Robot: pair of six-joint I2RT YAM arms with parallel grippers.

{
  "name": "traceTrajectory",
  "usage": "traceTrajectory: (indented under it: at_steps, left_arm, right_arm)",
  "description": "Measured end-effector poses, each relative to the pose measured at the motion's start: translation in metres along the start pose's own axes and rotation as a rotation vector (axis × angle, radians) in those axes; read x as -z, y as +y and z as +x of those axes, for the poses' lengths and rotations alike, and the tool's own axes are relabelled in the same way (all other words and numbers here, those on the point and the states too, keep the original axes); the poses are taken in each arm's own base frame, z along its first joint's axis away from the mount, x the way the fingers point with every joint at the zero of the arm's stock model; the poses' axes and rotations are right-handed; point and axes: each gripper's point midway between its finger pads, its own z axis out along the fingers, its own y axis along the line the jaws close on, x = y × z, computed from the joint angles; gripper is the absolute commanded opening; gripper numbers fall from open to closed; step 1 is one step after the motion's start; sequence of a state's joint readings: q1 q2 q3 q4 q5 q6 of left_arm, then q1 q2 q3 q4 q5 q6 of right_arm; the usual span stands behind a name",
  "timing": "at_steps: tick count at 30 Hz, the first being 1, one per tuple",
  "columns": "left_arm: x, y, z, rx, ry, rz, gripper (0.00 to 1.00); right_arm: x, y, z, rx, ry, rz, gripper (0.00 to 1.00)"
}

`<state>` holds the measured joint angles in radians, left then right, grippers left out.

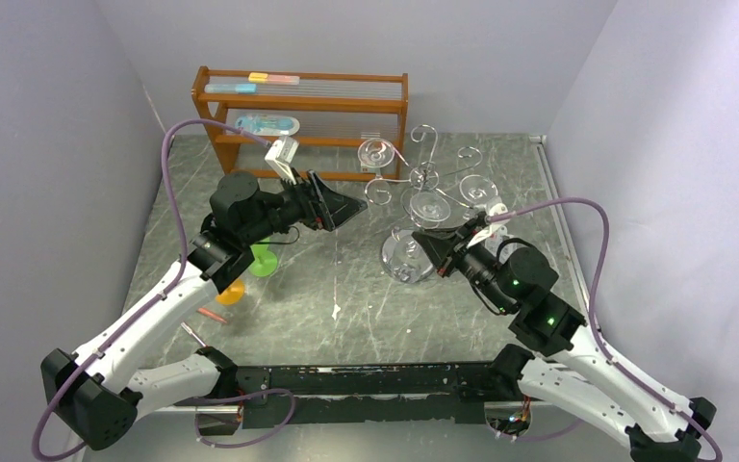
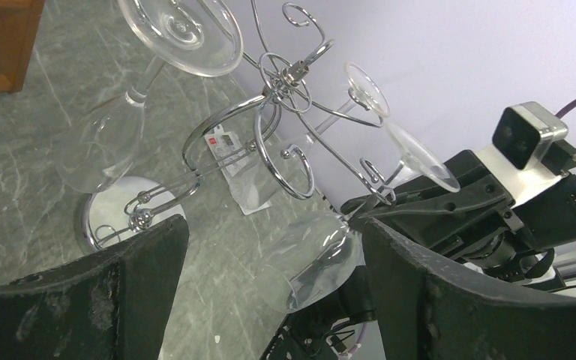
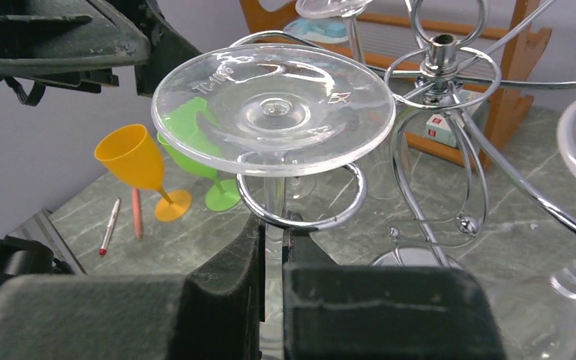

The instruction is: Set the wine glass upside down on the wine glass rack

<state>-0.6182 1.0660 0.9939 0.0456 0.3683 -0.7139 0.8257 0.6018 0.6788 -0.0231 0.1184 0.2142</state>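
The wine glass (image 3: 274, 109) is clear and upside down, foot uppermost. My right gripper (image 3: 274, 232) is shut on its stem just below a curled arm (image 3: 345, 214) of the chrome wine glass rack (image 3: 441, 52). The stem stands inside that curl, with the foot a little above it. The left wrist view shows the glass bowl (image 2: 311, 262) hanging below the right gripper's fingers (image 2: 450, 206). From above, the rack (image 1: 423, 178) stands at centre right, with the right gripper (image 1: 440, 245) at its near side. My left gripper (image 1: 351, 205) hovers open to the rack's left, holding nothing.
Two other clear glasses (image 1: 377, 152) (image 1: 481, 188) hang on the rack. A brown wooden shelf unit (image 1: 298, 115) stands at the back. An orange plastic goblet (image 3: 139, 169), a green one (image 3: 202, 150) and two pens (image 3: 109, 225) are on the left of the table.
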Motion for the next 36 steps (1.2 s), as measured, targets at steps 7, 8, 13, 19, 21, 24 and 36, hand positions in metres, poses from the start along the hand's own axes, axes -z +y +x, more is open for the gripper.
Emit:
traceTrajectory:
  at_steps: [7, 8, 13, 19, 21, 24, 36]
  left_arm:
    - [0.003, 0.005, 0.001, -0.014, 0.001, -0.028, 0.89]
    - [0.003, 0.006, 0.001, -0.017, 0.000, -0.032, 0.89]
    - [0.006, 0.011, 0.002, -0.027, 0.001, -0.064, 0.90]
    - [0.011, 0.023, 0.001, -0.055, -0.004, -0.133, 0.90]
    - [0.013, 0.026, 0.000, -0.066, -0.007, -0.155, 0.90]
    - [0.015, 0.031, -0.004, -0.088, -0.013, -0.189, 0.90]
    - [0.032, 0.050, -0.023, -0.183, -0.056, -0.352, 0.91]
  right_arm:
    - [0.006, -0.001, -0.007, 0.011, -0.027, 0.004, 0.00]
    - [0.007, -0.003, -0.008, 0.011, -0.030, 0.010, 0.00]
    - [0.008, -0.013, -0.005, 0.010, -0.029, 0.066, 0.00]
    - [0.008, -0.026, 0.015, 0.018, 0.026, 0.128, 0.03]
    - [0.007, -0.027, 0.019, 0.018, 0.039, 0.131, 0.10]
    - [0.005, -0.027, 0.022, 0.013, 0.050, 0.131, 0.20]
    - [0.015, -0.030, 0.022, -0.012, 0.062, 0.154, 0.50]
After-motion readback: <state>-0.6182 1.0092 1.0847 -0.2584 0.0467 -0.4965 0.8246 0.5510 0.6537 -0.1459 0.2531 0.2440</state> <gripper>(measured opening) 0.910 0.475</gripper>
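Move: The right hand grips the upside-down wine glass's stem; the rack hook it goes onto is just above its fingers, about 3 cm up and 1 cm ahead. The rack's hub is some 11 cm ahead, one hanging glass's foot 11 cm right and 8 cm ahead, another's 9 cm left and 15 cm ahead, all roughly 4 cm higher. From the empty left hand, the hook is about 15 cm right and 2 cm back, near level. Right hand lowers the glass 3 cm rightward onto the hook, then opens; left hand draws left 5 cm. ##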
